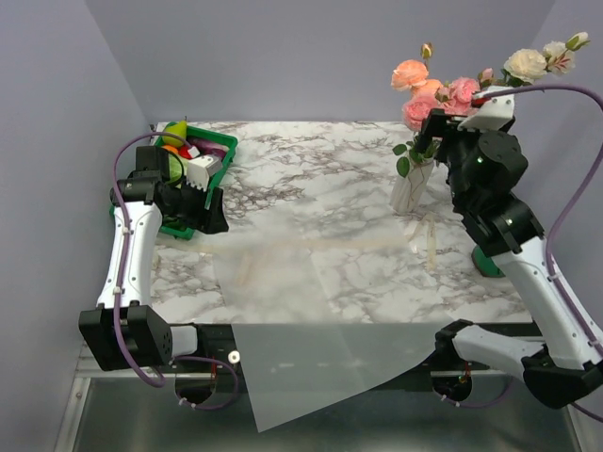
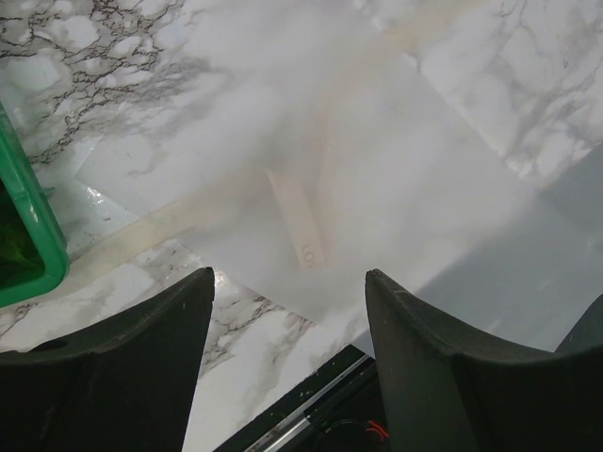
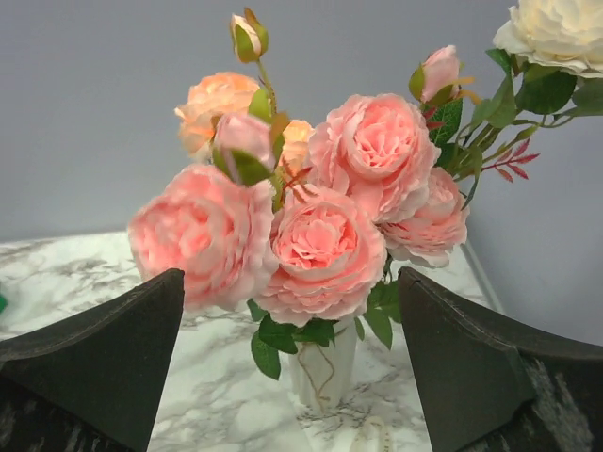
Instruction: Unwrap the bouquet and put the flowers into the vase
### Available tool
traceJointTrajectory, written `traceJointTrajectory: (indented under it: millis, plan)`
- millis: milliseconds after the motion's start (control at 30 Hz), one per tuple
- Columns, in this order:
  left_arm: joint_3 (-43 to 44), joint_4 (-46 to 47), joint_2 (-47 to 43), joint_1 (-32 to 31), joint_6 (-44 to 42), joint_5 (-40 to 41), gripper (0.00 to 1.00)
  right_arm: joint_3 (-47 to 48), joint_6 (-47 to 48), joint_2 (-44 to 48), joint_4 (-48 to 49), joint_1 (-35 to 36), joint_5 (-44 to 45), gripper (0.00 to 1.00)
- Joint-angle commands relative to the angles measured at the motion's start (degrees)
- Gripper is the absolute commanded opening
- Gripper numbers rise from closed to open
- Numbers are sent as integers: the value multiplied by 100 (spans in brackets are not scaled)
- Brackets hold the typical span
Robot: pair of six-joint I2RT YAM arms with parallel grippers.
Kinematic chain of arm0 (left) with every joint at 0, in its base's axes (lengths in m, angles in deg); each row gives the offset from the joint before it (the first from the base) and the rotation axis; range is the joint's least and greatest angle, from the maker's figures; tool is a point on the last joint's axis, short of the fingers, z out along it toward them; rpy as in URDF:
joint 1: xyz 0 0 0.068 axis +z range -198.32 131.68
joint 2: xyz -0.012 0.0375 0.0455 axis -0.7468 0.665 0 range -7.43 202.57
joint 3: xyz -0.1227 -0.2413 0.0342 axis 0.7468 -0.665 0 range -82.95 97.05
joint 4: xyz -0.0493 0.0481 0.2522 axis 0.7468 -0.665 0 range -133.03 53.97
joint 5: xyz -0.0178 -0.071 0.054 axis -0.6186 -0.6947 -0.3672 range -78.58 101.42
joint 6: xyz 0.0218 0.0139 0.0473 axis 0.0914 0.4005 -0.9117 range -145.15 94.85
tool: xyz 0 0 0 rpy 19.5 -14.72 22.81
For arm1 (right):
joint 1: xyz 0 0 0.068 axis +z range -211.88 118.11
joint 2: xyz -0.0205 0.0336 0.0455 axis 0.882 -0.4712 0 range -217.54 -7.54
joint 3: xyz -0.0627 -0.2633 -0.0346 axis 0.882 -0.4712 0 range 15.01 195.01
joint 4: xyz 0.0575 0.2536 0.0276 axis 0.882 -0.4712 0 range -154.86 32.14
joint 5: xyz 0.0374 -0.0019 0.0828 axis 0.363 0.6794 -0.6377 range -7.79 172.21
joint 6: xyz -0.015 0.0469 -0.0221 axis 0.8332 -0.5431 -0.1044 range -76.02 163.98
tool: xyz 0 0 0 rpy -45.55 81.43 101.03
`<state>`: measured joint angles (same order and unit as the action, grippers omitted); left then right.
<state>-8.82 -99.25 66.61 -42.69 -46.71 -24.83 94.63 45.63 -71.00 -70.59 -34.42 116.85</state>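
Observation:
The flowers, pink, peach and cream roses, stand upright in the small cream vase at the back right of the table. In the right wrist view the pink blooms fill the middle above the vase. My right gripper hangs open just beside the blooms, with nothing between its fingers. The white wrapping paper lies flat over the table's front edge, and the cream ribbon lies under it. My left gripper is open and empty near the paper's left corner.
A green tray of toy vegetables sits at the back left, right behind my left gripper, and its rim shows in the left wrist view. Another piece of ribbon lies in front of the vase. Grey walls close in on three sides.

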Motion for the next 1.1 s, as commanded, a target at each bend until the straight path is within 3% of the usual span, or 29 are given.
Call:
traceJointTrajectory:
  millis: [0, 267, 567, 1067]
  plan:
    - [49, -129, -127, 44, -24, -163, 75, -218, -595, 903, -755, 66, -982, 100]
    - [-4, -6, -232, 44, 152, -181, 78, -823, -833, 1547, -1820, 84, -2599, 100]
    - [-276, 257, -373, 44, 328, -23, 84, -1896, -1237, 1881, -1285, 84, -3234, 100]
    - [-346, 723, -452, 44, 644, 417, 99, -2187, -1325, 1645, -1003, 84, -3735, 100]
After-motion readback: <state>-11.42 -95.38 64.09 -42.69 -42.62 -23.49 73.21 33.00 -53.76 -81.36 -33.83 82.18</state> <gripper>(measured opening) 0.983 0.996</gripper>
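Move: The wide-open right hand points forward, high above the table, with the pink roses about 9 cm straight ahead and a few centimetres lower. The vase they stand in is some 14 cm ahead, level sideways, its middle roughly 32 cm below. The peach roses are about 17 cm ahead and 4 cm left, near hand height; the white flowers some 12 cm ahead and 18 cm right, a little higher. From the left hand, the pink roses lie about 17 cm ahead, 50 cm right and 19 cm higher. The empty right hand first backs straight away from the pink roses by about 8 cm, then sinks roughly 12 cm while drifting some 8 cm left, fingers still wide open, the wrist swinging some 35 degrees counter-clockwise and tipping down so that the fingers turn from the bouquet towards the open table and the vegetable basket. Meanwhile the left hand stays in place over the wrapping paper and spreads its fingers from about three quarters to nearly fully open. ##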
